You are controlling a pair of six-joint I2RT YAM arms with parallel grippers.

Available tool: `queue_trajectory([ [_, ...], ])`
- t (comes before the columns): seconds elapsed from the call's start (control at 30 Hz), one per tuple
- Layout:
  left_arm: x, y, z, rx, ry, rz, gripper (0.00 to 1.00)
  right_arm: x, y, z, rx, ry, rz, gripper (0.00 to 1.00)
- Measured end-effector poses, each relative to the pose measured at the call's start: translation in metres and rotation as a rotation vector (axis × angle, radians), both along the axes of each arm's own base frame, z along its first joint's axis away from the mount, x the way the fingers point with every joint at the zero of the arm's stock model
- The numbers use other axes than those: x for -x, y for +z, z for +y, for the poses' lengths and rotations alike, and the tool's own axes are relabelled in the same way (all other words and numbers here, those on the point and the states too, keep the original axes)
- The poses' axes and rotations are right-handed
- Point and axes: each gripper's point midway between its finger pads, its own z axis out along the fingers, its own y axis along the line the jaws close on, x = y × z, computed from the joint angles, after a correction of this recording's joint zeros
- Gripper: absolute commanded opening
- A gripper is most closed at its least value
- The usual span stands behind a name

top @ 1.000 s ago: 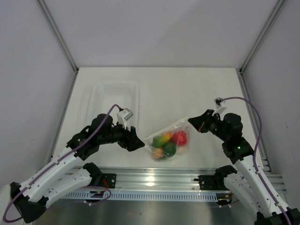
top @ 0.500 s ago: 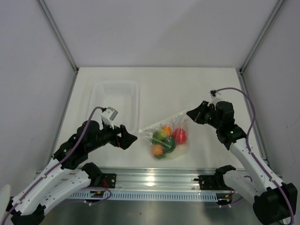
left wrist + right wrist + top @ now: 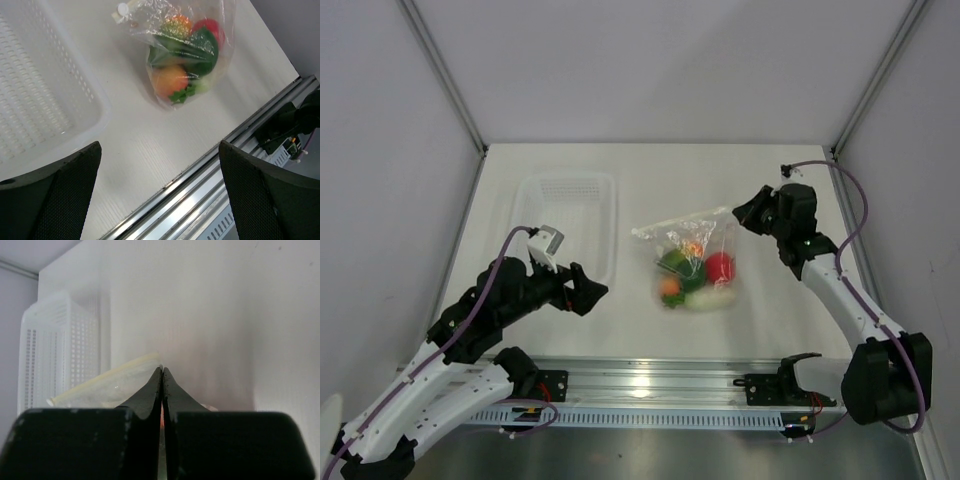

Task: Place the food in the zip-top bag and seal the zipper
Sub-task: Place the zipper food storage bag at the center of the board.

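The zip-top bag (image 3: 692,258) lies mid-table with the food inside: a green piece (image 3: 680,268), a red one (image 3: 720,265), an orange peach (image 3: 670,287), a white radish (image 3: 712,298) and a mango (image 3: 695,247). My right gripper (image 3: 740,215) is shut on the bag's back right corner, at the end of the zipper (image 3: 685,226). In the right wrist view the fingertips (image 3: 162,372) pinch the pale strip (image 3: 105,382). My left gripper (image 3: 592,291) stands open left of the bag, apart from it. Its wrist view shows the bag (image 3: 180,45) ahead, beyond the wide jaws (image 3: 160,200).
A white perforated tray (image 3: 570,225) sits at the back left, just behind my left gripper; it also fills the left of the left wrist view (image 3: 40,100). A metal rail (image 3: 650,380) runs along the table's near edge. Grey walls close in both sides.
My left gripper opened wide and drew back to the left. My right gripper pulled the bag away from the near edge toward the back.
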Motion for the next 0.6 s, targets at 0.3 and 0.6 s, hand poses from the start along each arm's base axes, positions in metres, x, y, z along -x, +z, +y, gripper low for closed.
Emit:
queue_trajectory([
  [0.3, 0.003, -0.001, -0.004, 0.008, -0.026, 0.017, 0.99, -0.071, 0.007, -0.046, 0.011, -0.145, 0.003, 0.0],
  [0.6, 0.005, -0.003, -0.004, 0.001, -0.031, 0.028, 0.99, -0.126, -0.056, -0.113, -0.018, -0.315, 0.158, 0.0],
])
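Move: The right hand already pinches the right end of the food bag's zipper, with the food hanging some 11 cm back, 9 cm left and 13 cm below. The open board patch it heads over is about 15 cm ahead, 12 cm to its right and 18 cm below; the board's centre is level with it, 19 cm left, just as far below. From the idle left hand that patch lies roughly 35 cm ahead, 45 cm right and 20 cm down. Keeping its shut fingers on the zipper corner, the right hand sweeps the bag forward about 12 cm and right about 11 cm, over the open board patch, nearly level at first and slightly rising. It then sinks as it goes on, ending some 5 cm lower than it began, while the hand turns clockwise about 20 degrees and its fingertips dip a little. ##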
